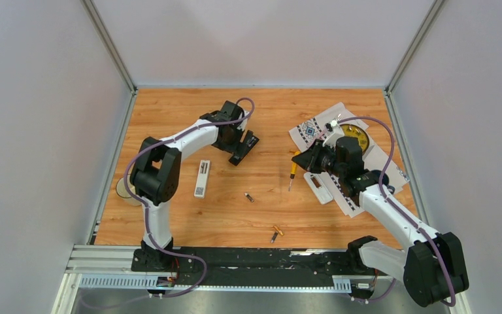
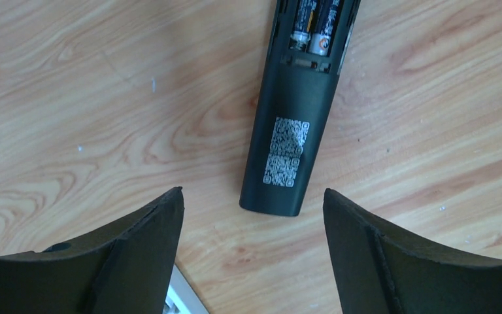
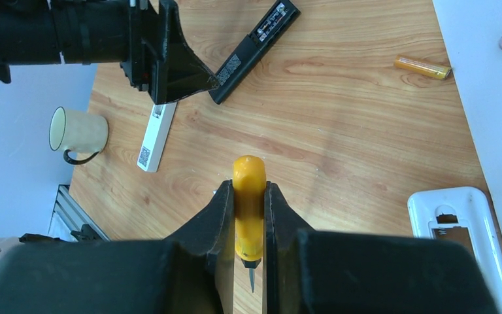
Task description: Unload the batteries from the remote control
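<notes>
A black remote control (image 2: 287,137) lies back-up on the wood, also seen as the black remote control (image 1: 245,148) from above. Its cover is off and two batteries (image 2: 312,29) sit in the open bay. My left gripper (image 2: 253,199) is open, and the remote's near end reaches just between its fingertips without touching them. Loose batteries lie on the table: a dark one (image 1: 249,197), a pair (image 1: 276,233), and an orange one (image 3: 421,65). My right gripper (image 3: 249,193) is shut on a yellow-handled screwdriver (image 3: 248,176).
A white remote (image 1: 202,178) lies left of centre. Another white remote (image 3: 461,229) with an open bay rests by a patterned cloth (image 1: 314,127). A cream mug (image 3: 78,131) stands at the table's left edge.
</notes>
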You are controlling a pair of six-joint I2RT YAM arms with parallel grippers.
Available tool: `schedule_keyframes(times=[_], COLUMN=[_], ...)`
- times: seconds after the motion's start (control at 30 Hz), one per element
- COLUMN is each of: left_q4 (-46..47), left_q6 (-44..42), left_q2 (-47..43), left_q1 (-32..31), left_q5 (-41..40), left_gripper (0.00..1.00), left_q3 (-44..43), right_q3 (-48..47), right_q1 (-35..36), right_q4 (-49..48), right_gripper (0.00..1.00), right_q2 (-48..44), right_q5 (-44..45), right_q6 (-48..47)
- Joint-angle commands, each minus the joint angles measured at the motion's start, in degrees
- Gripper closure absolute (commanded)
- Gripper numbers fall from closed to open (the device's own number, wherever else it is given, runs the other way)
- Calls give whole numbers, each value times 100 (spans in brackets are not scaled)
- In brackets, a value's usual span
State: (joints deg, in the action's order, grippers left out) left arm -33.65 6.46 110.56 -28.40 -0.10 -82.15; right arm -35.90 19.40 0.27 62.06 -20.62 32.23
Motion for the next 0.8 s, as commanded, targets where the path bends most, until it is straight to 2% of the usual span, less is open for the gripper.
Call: schedule_keyframes(times=[0.0, 0.3, 0.6, 0.77], left_q4=[-519, -915, -1276, -1355], left_q6=[-338, -628, -830, -839], left_q2=[378, 984, 1398, 1451], left_q1=[19, -183, -306, -315], left_q5=[159, 27, 273, 300], left_gripper=[18, 31, 33, 49], left_q3=[-608, -1101, -1427, -1339], right_q3=[-119, -207, -251, -260], right_q1=[-24, -24, -24, -33], right_q4=[-142, -98, -71, -54], right_gripper=[100, 100, 100, 100], right_q2=[-10, 43, 60, 25], right_q5=[120, 190, 181, 146], right_q6=[-155, -199, -191, -191])
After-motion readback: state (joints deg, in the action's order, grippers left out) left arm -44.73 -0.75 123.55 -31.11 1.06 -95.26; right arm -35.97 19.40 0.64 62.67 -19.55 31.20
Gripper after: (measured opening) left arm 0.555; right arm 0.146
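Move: The black remote's middle is about 4 cm ahead of the left hand, 5 cm to its right and some 5 cm below; its near end lies almost under the fingers. The white remote is about 7 cm back and 9 cm to the hand's left, and a loose battery about 14 cm back and 6 cm to its right. From the right hand, the black remote lies about 13 cm ahead, 16 cm to the left and 15 cm below. Downwards about 4 cm and some 2 cm to the right, the left hand sinks over the near end of the black remote, turning roughly 10 degrees clockwise and tilting a little to line up with it. Its wide-open fingers narrow by about a third as they straddle the coded end, the tips coming up against the remote's two sides. ##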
